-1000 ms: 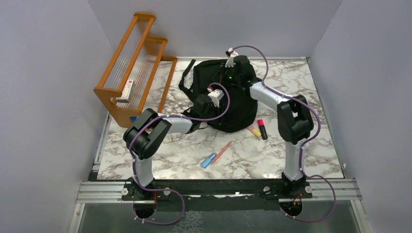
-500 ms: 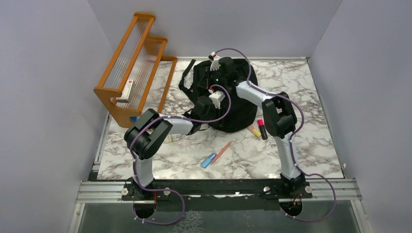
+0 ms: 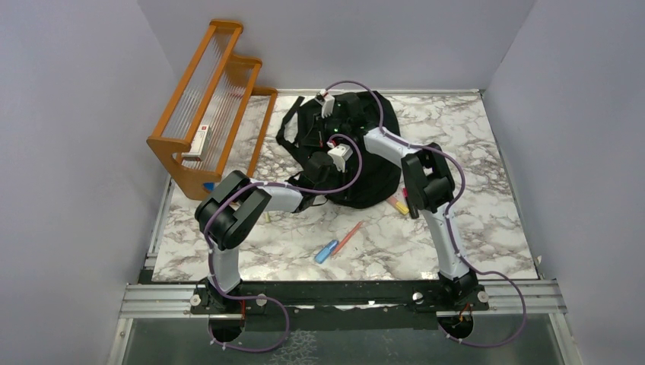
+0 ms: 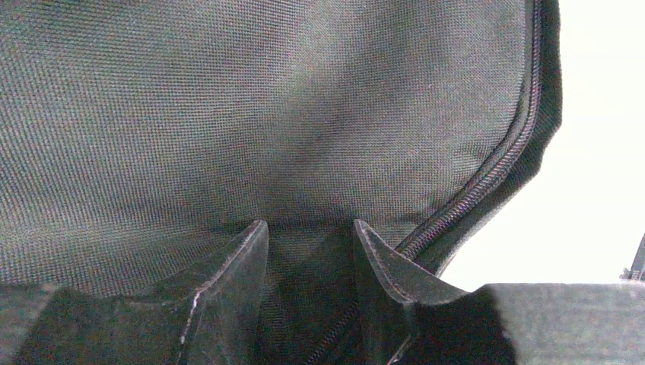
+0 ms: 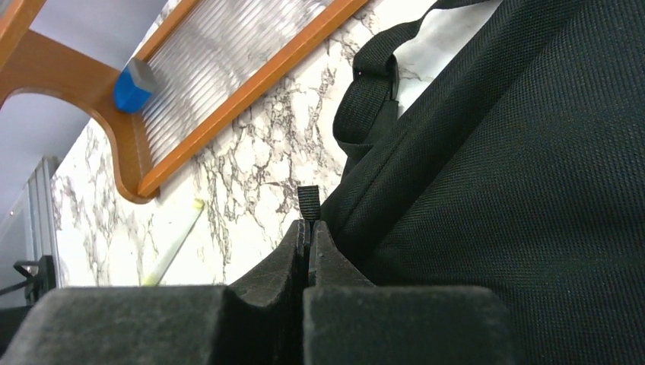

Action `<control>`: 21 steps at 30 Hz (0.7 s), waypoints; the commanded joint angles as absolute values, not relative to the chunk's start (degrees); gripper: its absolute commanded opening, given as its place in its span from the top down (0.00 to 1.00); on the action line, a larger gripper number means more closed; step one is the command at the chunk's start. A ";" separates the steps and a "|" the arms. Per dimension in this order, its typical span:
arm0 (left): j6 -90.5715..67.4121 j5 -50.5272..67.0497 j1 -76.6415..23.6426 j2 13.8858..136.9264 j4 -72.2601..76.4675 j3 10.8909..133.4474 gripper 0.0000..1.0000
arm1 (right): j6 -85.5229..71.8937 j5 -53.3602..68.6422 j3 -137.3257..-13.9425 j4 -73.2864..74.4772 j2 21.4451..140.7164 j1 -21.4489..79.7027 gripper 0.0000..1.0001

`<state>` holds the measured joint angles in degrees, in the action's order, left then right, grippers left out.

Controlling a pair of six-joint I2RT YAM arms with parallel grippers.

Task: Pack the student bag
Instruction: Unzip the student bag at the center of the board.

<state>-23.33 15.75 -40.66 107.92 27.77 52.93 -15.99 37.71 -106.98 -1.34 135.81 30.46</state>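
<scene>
The student bag, black with loose straps, lies at the back middle of the marble table. My right gripper is at the bag's far left top. In the right wrist view it is shut on a thin black zip pull tab beside the bag's side. My left gripper is at the bag's near edge. In the left wrist view it has its jaws standing apart around a thick fold of bag fabric, the zip line running down between them, under grey lining.
A wooden rack stands at the back left with a white item and a blue block on it. A blue marker, an orange pen, a yellow marker and a pale pen lie on the table.
My right arm has swept left across the bag's top with the pull tab pinched. The left gripper has stayed where it was.
</scene>
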 commanded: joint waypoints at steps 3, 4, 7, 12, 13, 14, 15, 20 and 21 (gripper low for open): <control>-23.29 16.53 -41.76 109.47 26.98 52.05 0.54 | -13.08 39.32 -107.30 -1.87 135.52 32.78 0.89; -23.33 16.51 -41.80 109.44 26.98 51.97 0.54 | -12.50 37.21 -106.60 -2.44 134.46 32.78 0.85; -23.29 16.32 -41.71 108.61 26.98 51.75 0.54 | -10.51 29.64 -104.33 -4.53 130.45 32.78 0.71; -23.20 15.86 -41.59 105.37 26.81 52.12 0.53 | -5.03 18.01 -101.52 -7.26 123.34 32.65 0.59; -23.13 16.42 -41.54 104.71 26.69 52.45 0.53 | -3.68 16.02 -101.39 -6.96 122.11 32.63 0.57; -23.12 16.87 -41.55 104.08 26.53 53.00 0.52 | -2.59 13.68 -101.11 -6.71 120.91 32.57 0.56; -23.12 17.29 -41.57 103.47 26.27 53.57 0.52 | -1.72 11.58 -100.38 -6.77 119.48 32.48 0.55; -23.12 18.72 -40.81 100.21 24.23 55.76 0.51 | -0.53 -0.53 -92.15 -9.38 110.61 31.63 0.52; -23.12 18.87 -40.60 99.50 23.85 55.88 0.51 | -0.74 -3.81 -90.02 -9.84 108.80 31.45 0.51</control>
<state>-23.31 16.47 -40.91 104.09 25.43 53.23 -3.14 11.31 -95.88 -5.96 116.05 32.25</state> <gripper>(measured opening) 0.486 0.476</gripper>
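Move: The zipper pull is already pinched between the right fingers, at the bag's left side. From there the strap loop lies about 10 cm left and 4 cm ahead, some 8 cm lower; the student bag's middle is about 10 cm right, 3 cm back and 5 cm below. From the left hand, at the bag's near end, the pull lies some 16 cm ahead, 8 cm left and roughly 3 cm higher. The right fingers open off the zipper pull and lift about 12 cm, drifting right; left hand rises slightly. ##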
